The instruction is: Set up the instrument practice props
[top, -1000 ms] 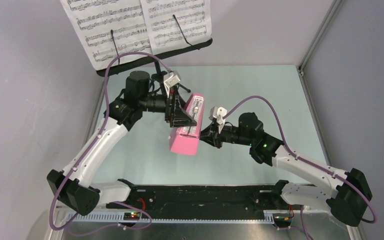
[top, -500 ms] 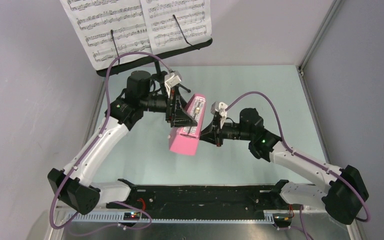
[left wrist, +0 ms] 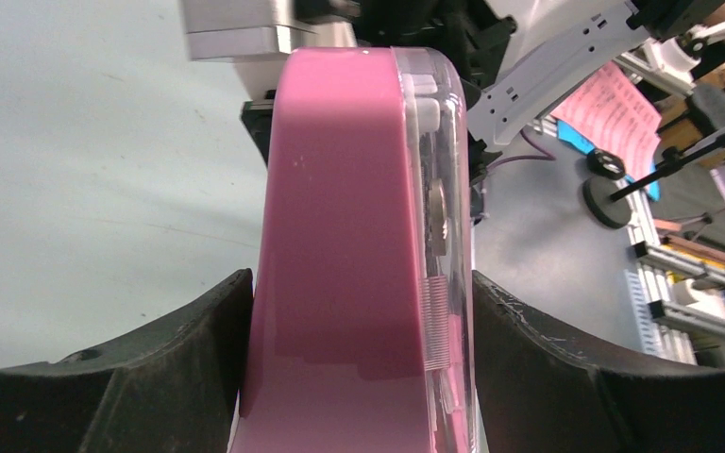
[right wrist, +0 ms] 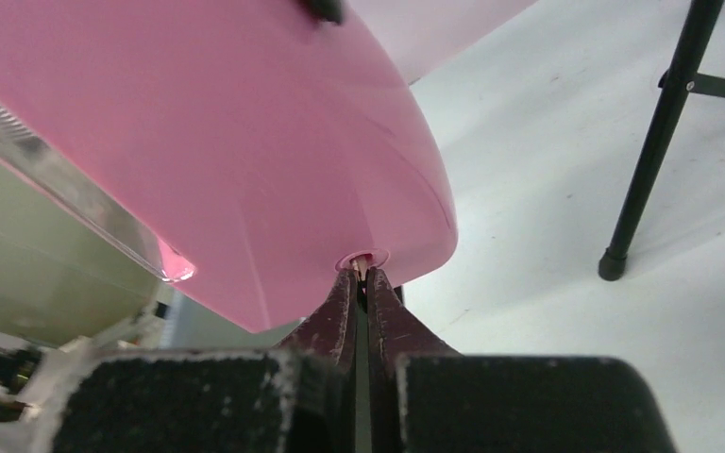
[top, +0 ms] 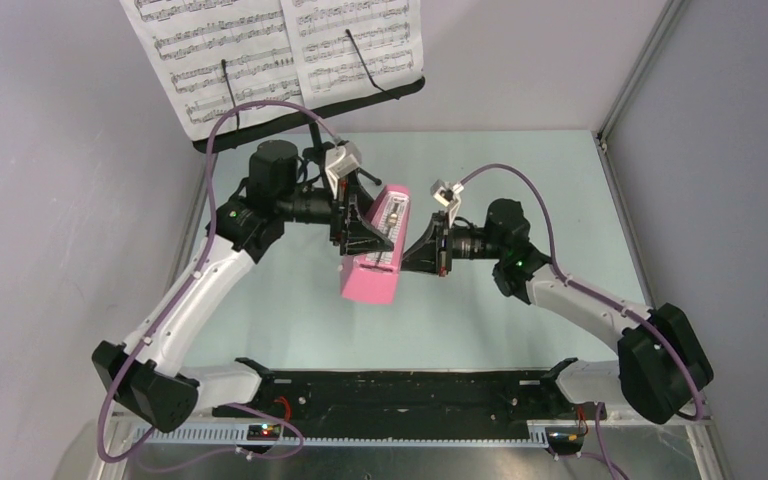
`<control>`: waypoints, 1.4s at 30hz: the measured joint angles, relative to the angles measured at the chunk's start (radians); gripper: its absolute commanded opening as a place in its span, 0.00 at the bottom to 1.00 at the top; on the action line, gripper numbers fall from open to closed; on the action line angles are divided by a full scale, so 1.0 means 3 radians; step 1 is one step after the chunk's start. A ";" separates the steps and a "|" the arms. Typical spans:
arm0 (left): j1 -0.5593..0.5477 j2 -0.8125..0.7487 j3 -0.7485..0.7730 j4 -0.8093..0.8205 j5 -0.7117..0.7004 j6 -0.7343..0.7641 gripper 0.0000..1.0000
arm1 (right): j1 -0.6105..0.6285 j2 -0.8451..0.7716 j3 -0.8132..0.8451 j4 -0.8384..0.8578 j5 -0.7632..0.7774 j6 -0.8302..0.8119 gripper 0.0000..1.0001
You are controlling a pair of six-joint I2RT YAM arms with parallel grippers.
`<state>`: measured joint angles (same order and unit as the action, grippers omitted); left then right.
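My left gripper [top: 364, 236] holds the pink metronome [top: 373, 262] tilted above the table. In the left wrist view its black jaws press both sides, one on the pink body [left wrist: 340, 236] and one on the clear cover [left wrist: 444, 283]; the left gripper [left wrist: 361, 283] is shut on it. My right gripper [top: 410, 260] comes in from the right. Its tips [right wrist: 362, 272] are pinched shut on a small peg in a round recess of the metronome's [right wrist: 245, 132] side. The sheet music [top: 270, 50] rests on the black music stand [top: 310, 107] at the back left.
The stand's black legs [right wrist: 656, 123] reach the table just behind the metronome. A black rail [top: 410, 390] with both arm bases runs along the near edge. Grey walls close the left and back, and a metal post [top: 635, 70] marks the right corner.
The right jaws have closed on the peg. The right wrist has rolled and its forearm has swung farther back. The left arm and metronome have stayed still.
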<state>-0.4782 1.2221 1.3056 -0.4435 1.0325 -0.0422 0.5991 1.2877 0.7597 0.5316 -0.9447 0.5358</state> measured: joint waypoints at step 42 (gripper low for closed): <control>-0.0202 0.0146 0.0008 0.0014 -0.0617 0.2310 0.00 | -0.0128 0.1003 -0.0282 0.1431 0.1305 0.4966 0.00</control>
<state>-0.5388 1.2659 1.3079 -0.4393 0.8474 0.6510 0.5606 1.5887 0.6750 0.9607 -0.5533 2.0254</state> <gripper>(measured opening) 0.766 0.020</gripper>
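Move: The left gripper already holds the pink metronome, whose middle lies about 3 cm back, 1 cm right and 4 cm below that hand point; the music stand's column rises some 18 cm ahead and 8 cm to the left of it. The right fingers are already shut on the winding key in the metronome's side, about 1 cm to their left. From the right hand the metronome's middle is roughly 4 cm ahead, 6 cm left and 4 cm up. Wind the metronome by rolling both hands against each other: keep the right fingers pinching the key and roll that wrist top-forward some 80 degrees, while the left gripper keeps its grip and rolls the metronome's forward end up about 40 degrees. Carry both hands forward, right about 9 cm and left about 5, rising first, then sinking to slightly below their starting height. ##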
